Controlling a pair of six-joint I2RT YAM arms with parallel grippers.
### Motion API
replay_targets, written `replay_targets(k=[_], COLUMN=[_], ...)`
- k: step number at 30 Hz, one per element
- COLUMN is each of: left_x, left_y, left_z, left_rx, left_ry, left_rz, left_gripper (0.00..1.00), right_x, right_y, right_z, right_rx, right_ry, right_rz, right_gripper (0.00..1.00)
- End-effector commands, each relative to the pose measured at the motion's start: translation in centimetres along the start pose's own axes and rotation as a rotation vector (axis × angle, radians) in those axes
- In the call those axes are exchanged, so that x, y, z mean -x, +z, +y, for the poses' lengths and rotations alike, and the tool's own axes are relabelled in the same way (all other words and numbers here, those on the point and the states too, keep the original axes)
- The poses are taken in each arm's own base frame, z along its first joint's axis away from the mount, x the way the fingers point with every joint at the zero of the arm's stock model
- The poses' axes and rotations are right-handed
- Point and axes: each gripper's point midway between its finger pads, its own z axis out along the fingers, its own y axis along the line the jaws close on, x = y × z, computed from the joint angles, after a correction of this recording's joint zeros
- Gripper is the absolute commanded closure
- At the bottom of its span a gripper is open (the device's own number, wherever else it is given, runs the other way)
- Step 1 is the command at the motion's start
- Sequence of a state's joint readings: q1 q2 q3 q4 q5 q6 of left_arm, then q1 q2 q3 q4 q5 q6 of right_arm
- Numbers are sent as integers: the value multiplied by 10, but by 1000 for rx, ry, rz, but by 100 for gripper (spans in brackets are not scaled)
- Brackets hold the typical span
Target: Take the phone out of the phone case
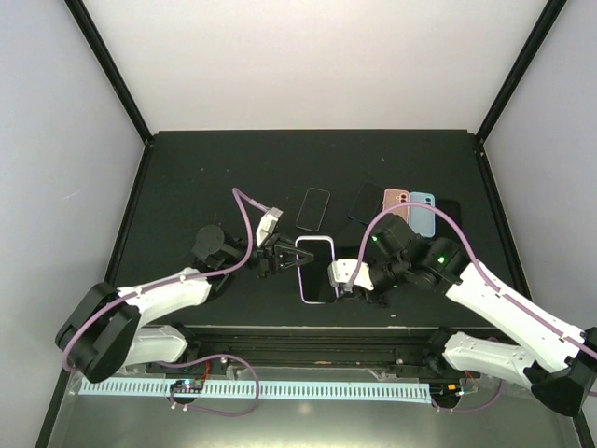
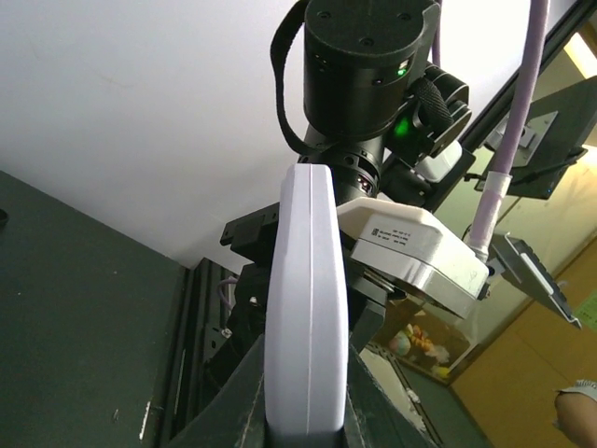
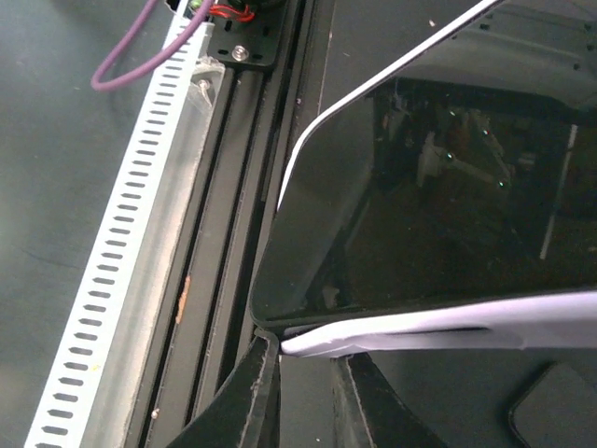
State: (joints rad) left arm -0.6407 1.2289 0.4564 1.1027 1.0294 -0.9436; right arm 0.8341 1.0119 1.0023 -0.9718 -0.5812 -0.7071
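Note:
The phone (image 1: 322,280), black-screened, sits in a white phone case (image 1: 315,245) near the table's front middle. My left gripper (image 1: 280,259) is shut on the case's left long edge; in the left wrist view the white case (image 2: 303,308) stands on edge between the jaws of that gripper (image 2: 303,415). My right gripper (image 1: 350,276) is at the near right corner. In the right wrist view its jaws (image 3: 306,359) pinch the case's white rim (image 3: 448,327), while the phone's dark corner (image 3: 308,271) sits lifted just above that rim.
Behind stand a dark case (image 1: 313,207), a black phone (image 1: 366,201), a pink case (image 1: 395,202) and a blue case (image 1: 423,211). A black rail and a white slotted cable duct (image 1: 252,387) run along the table's near edge, the cable duct (image 3: 103,280) well below my right gripper.

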Motion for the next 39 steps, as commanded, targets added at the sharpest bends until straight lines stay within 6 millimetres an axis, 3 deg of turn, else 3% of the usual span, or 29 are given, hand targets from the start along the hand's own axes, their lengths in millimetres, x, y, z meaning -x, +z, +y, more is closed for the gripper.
replay_targets(k=[1, 10, 16, 25, 39], left_x=[14, 10, 7, 7, 13], left_y=[4, 3, 2, 0, 0], left_z=[-9, -10, -11, -11, -23], left_rx=[-25, -28, -31, -23, -54], left_ry=[5, 5, 2, 1, 31], left_rz=[-55, -50, -47, -65, -165], left_gripper=[98, 98, 99, 98, 98], right_x=[30, 24, 15, 58, 59], right_y=[-7, 0, 2, -15, -28], right_z=[-39, -52, -83, -89, -122], right_rx=[-184, -234, -378, -363, -473], right_ry=[-160, -137, -81, 86, 239], right_rz=[-58, -38, -27, -199, -255], right_gripper=[89, 90, 92, 68, 59])
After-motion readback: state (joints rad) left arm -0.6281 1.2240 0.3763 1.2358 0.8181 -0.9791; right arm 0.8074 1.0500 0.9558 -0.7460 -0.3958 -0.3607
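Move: The cased phone is already pinched by its left long side in the left gripper, its middle some 3 cm to the right of that hand and 4 cm back. From the right hand, whose fingertips are at the case's near right corner, that middle lies about 5 cm ahead, 4 cm left and slightly above. On the table some 20 cm below the right hand, the bare phone lies about 31 cm ahead and 5 cm left, and the black phone 26 cm ahead and 6 cm right. Run the right fingertips forward about 6 cm from the near right corner along the case's right edge, dipping a couple of centimetres midway and then easing partly back up. Release the lip by opening the fingers to under half while turning the hand some 20 degrees clockwise, one finger staying at the case edge. Keep the left pinch, carrying the phone 2.5 cm forward and turning it slightly counter-clockwise. ##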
